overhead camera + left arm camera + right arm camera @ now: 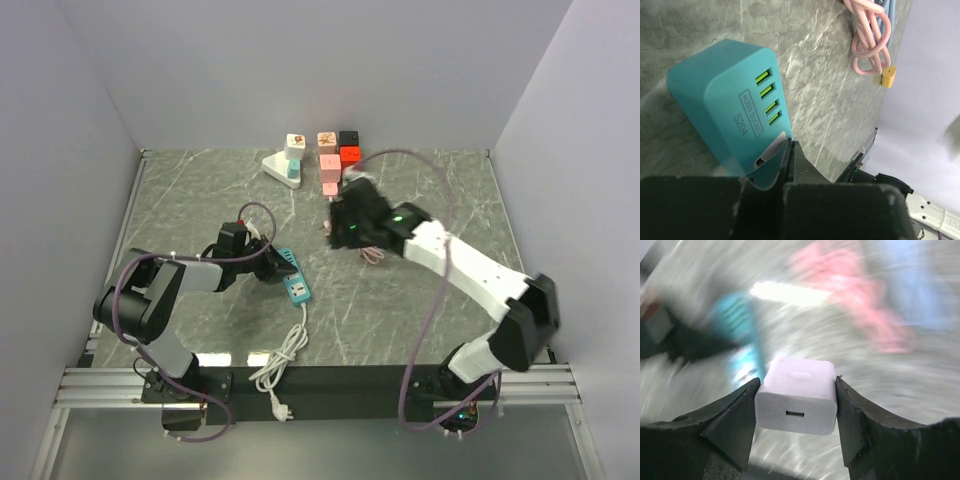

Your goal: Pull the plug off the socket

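The teal socket strip (294,278) lies on the marble table left of centre, and in the left wrist view its teal body (725,110) shows four green slots. My left gripper (790,146) is shut with nothing between its fingers, its tips resting against the socket's middle. My left gripper (268,262) sits at the strip's middle. The plug (796,399), a white cube with a small port facing the camera, is clear of the socket. My right gripper (796,405) is shut on its two sides, and my right gripper (345,228) hangs to the right of the strip.
Coloured blocks (330,155) and a white wedge-shaped base (283,167) stand at the back. The strip's white cord (285,355) runs to the near edge. A coiled pink cable (867,50) and a yellow block lie beyond the socket.
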Robot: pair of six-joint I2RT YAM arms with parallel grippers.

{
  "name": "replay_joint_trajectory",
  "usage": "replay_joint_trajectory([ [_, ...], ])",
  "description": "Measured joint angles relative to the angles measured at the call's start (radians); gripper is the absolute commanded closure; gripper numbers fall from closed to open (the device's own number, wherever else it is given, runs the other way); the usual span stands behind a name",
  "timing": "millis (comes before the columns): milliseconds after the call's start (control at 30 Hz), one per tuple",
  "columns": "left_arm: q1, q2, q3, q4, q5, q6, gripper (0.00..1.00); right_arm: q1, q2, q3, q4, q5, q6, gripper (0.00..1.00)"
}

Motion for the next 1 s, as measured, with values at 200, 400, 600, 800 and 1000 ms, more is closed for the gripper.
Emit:
replay_joint_trajectory([
  [200, -0.006, -0.052, 0.002, -0.066, -0.053, 0.02, 0.99, -0.4, -0.058, -0.049, -0.06, 0.29, 0.037, 1.0],
  [400, -0.007, -0.079, 0.033, -0.169, -0.085, 0.061, 0.99, -0.72, 0.119, -0.035, -0.106, 0.438, 0.089, 1.0],
  [600, -0.008, -0.153, 0.049, -0.301, -0.13, 0.094, 0.99, -0.83, 0.315, 0.083, -0.179, 0.535, 0.182, 0.98],
  [800, -0.007, -0.266, 0.124, -0.44, -0.154, 0.122, 0.99, -0.855, 0.406, 0.127, -0.191, 0.548, 0.219, 0.85],
  [1000, -0.016, -0.281, 0.22, -0.54, -0.199, 0.153, 0.62, -0.855, 0.441, 0.107, -0.189, 0.518, 0.227, 0.43],
])
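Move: On bare table beyond the right hand lies the spot for the held white plug: about 8 cm ahead, 39 to the right, 16 below. The yellow plug is 3 cm ahead and 41 right of this hand, the pink cord 10 ahead and 4 right, the socket 3 back and 12 left, all some 16 below. The left hand's shut fingertips rest on the socket, its middle about 2 cm back and 2 below, straight in line sideways. Swinging fast to the right, the right arm carries the already freed white plug nearly 40 cm away from the socket towards the yellow plug, reaching somewhat forward and then sinking about 12 cm, while its wrist turns some 70 degrees clockwise and its grip holds. The left hand eases left across the socket, then lifts off it and begins to open. ##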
